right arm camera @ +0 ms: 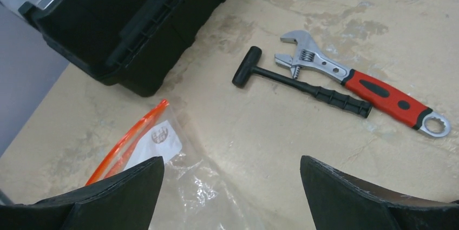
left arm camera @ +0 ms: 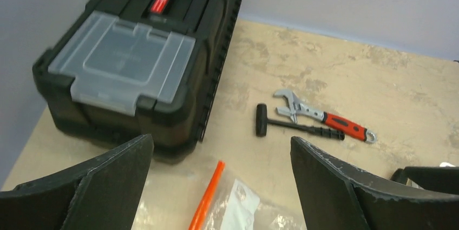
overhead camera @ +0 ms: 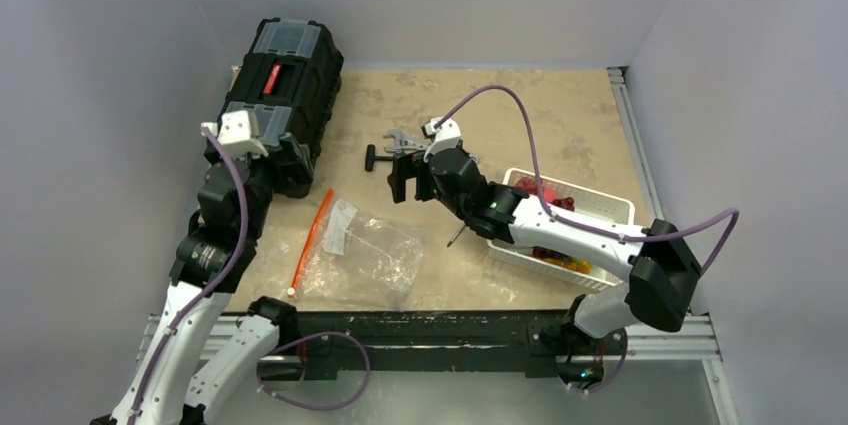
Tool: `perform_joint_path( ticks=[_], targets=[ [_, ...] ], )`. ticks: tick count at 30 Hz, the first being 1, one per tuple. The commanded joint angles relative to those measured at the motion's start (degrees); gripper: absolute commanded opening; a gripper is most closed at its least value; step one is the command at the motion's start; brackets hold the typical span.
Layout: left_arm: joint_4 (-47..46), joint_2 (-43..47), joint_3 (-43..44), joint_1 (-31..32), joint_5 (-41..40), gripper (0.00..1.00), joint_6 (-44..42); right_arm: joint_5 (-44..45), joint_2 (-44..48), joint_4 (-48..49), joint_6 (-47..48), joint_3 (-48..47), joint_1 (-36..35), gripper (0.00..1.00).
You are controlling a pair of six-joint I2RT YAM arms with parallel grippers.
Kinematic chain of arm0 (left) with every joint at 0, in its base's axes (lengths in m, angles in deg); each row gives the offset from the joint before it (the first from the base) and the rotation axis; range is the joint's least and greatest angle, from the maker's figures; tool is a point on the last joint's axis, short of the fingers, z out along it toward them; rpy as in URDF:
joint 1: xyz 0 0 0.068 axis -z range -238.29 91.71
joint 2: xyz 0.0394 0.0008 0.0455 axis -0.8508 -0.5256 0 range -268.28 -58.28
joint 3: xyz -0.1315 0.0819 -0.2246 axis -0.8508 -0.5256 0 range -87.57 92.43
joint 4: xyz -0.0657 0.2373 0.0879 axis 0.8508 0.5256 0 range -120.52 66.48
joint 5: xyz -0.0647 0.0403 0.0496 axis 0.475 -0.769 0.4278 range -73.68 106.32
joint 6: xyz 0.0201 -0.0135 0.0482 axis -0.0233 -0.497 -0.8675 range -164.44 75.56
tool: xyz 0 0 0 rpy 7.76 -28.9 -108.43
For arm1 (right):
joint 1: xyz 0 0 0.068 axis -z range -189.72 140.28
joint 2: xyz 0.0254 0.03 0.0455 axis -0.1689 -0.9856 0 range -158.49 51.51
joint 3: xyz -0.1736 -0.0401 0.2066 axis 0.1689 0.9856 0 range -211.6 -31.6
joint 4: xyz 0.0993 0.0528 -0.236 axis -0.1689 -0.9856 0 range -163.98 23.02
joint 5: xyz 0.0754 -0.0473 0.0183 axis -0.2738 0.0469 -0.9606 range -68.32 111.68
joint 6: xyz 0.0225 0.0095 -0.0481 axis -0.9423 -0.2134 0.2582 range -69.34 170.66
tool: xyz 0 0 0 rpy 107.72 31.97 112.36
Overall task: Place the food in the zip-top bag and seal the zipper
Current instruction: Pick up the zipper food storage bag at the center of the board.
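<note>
The zip-top bag (overhead camera: 365,255) lies flat and clear on the table, holding only a white label (right arm camera: 157,138). Its orange-red zipper (overhead camera: 312,237) runs along the left edge, with the white slider (overhead camera: 291,292) at the near end. The food (overhead camera: 548,190) shows as red and orange pieces in a white basket (overhead camera: 615,207), mostly hidden by my right arm. My right gripper (overhead camera: 410,185) hangs open above the bag's far right corner (right arm camera: 200,192). My left gripper (overhead camera: 293,173) is open beside the toolbox, above the zipper's far end (left arm camera: 205,200). Neither holds anything.
A black toolbox (overhead camera: 285,85) with clear lid compartments stands at the back left. A red-handled wrench (overhead camera: 405,140) and a small black hammer (overhead camera: 375,158) lie beyond the bag. Walls close in on the left, back and right.
</note>
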Motion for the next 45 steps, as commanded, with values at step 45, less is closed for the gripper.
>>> perform_joint_path(
  ticks=[45],
  targets=[
    [-16.96, -0.29, -39.20, -2.22, 27.65, 0.62, 33.69, -14.31, 12.51, 13.20, 0.85, 13.78, -0.18, 0.99]
  ],
)
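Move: Below, behind and to the right of the left hand lies the zip-top bag: its orange zipper edge some 31 cm down, 7 cm back and 2 cm right, the bag's middle about 9 cm back and 11 cm right. The toolbox stands roughly 23 cm ahead and 5 cm left of that hand, the mallet about 11 cm ahead and 21 cm right. From the right hand, the bag's middle is around 11 cm back, 7 cm left and 20 cm down. Swooping down about 28 cm and 5 cm back with fingers wide open and tipping down, the left hand comes in low just left of the zipper edge, then sweeps some 7 cm right, rising slightly, into that edge, rolling its left side down and closing to about two thirds. The right hand, open and clear, draws back 5 cm. ##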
